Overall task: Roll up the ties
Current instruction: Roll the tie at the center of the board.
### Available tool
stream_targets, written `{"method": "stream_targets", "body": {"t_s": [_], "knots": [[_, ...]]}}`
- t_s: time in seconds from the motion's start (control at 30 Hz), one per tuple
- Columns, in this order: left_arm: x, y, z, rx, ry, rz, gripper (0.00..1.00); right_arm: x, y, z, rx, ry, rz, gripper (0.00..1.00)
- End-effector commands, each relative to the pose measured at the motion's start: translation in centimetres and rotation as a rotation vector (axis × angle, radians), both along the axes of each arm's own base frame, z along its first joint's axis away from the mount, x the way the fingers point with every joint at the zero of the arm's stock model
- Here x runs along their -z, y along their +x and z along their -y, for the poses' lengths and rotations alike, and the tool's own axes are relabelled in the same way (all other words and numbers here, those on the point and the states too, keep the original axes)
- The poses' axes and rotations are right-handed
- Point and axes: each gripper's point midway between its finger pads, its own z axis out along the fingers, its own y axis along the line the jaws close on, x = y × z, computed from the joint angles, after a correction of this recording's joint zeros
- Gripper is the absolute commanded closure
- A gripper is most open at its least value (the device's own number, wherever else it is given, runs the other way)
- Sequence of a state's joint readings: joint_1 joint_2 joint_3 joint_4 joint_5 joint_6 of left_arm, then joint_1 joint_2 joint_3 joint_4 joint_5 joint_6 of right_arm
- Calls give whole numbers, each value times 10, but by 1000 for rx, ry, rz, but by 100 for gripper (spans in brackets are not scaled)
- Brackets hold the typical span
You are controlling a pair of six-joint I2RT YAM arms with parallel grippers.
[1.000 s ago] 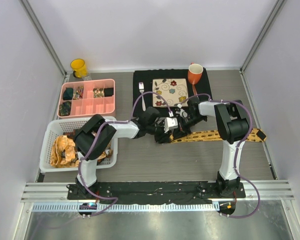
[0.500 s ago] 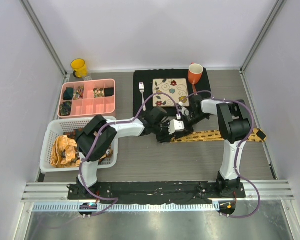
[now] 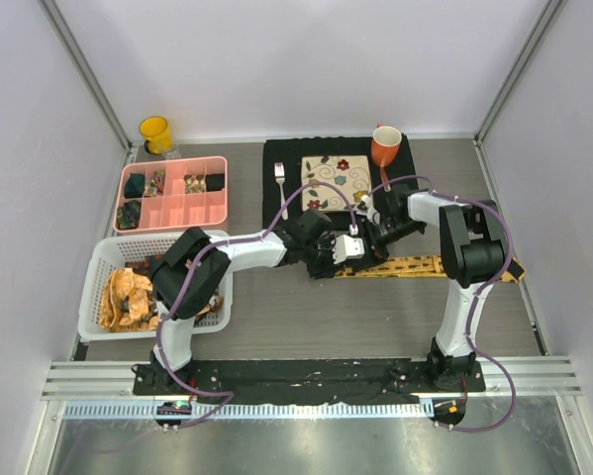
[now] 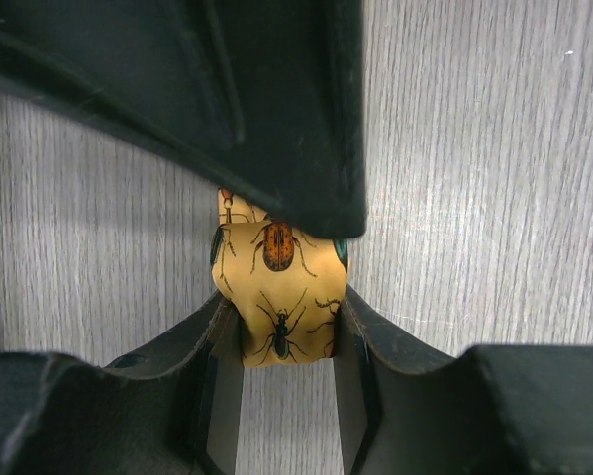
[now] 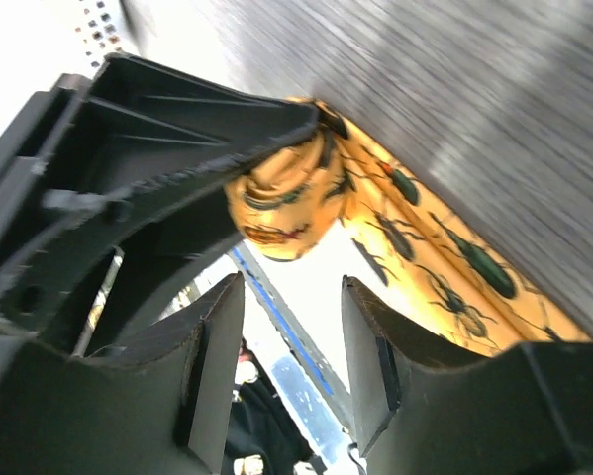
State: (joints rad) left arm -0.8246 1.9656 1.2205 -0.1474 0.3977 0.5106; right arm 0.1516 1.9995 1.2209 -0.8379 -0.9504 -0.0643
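Note:
A mustard-yellow tie [image 3: 425, 267] printed with beetles lies flat across the table's right half. Its left end is wound into a small roll [image 4: 279, 287]. My left gripper [image 4: 286, 346] is shut on that roll, one finger on each side. The same roll [image 5: 281, 208] shows in the right wrist view, with the flat stretch of tie [image 5: 444, 267] running off to the right. My right gripper [image 5: 291, 307] stands open just short of the roll, nothing between its fingers. Seen from above, the two grippers meet at the roll, left [image 3: 334, 253] and right [image 3: 368, 237]. More ties [image 3: 128, 295] lie bunched in a basket.
The white basket [image 3: 103, 252] stands at the left, a pink compartment tray [image 3: 172, 213] behind it. A yellow cup [image 3: 155, 132] is at the back left. A black mat [image 3: 276, 158] holds a patterned plate [image 3: 336, 182], a fork [image 3: 280, 188] and an orange mug [image 3: 386, 145].
My right gripper has opened, let go of the roll and drawn back a little to the right. The left gripper has kept its hold and stayed almost in place with the roll.

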Motion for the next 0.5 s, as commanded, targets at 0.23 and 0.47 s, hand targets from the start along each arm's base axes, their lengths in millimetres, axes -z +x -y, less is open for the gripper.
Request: {"method": "stream_targets", "body": {"t_s": [0.23,0.47], "knots": [[56,-14,-47,-14,228,-84,90,-13,21,-31,7,37,88,52],[53,-17,-45,8,218,-94,89,15,22,-20,10,-68,96,90]]}}
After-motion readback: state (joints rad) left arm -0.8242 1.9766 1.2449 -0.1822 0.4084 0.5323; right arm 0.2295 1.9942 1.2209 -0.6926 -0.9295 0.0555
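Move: The rolled part of the tie sits pinched between the left fingertips, about 1 cm right of the left hand point and level with it. From the right hand the roll lies some 4 cm to the left, about 2 cm lower, neither ahead nor back. The flat unrolled strip has its middle about 12 cm to the right and 4 cm below; the floral plate is roughly 18 cm ahead and 7 cm left, the table knife 17 cm ahead and 4 cm right, both 4 cm lower. The tie roll stays in the left hand's unmoving grip while the half-open right gripper comes back to it, moving about 3 cm left and edging 1 cm forward. After a slight rise the right hand dips just under a centimetre and its fingers close to about half their earlier gap, on the roll's upper far side. ##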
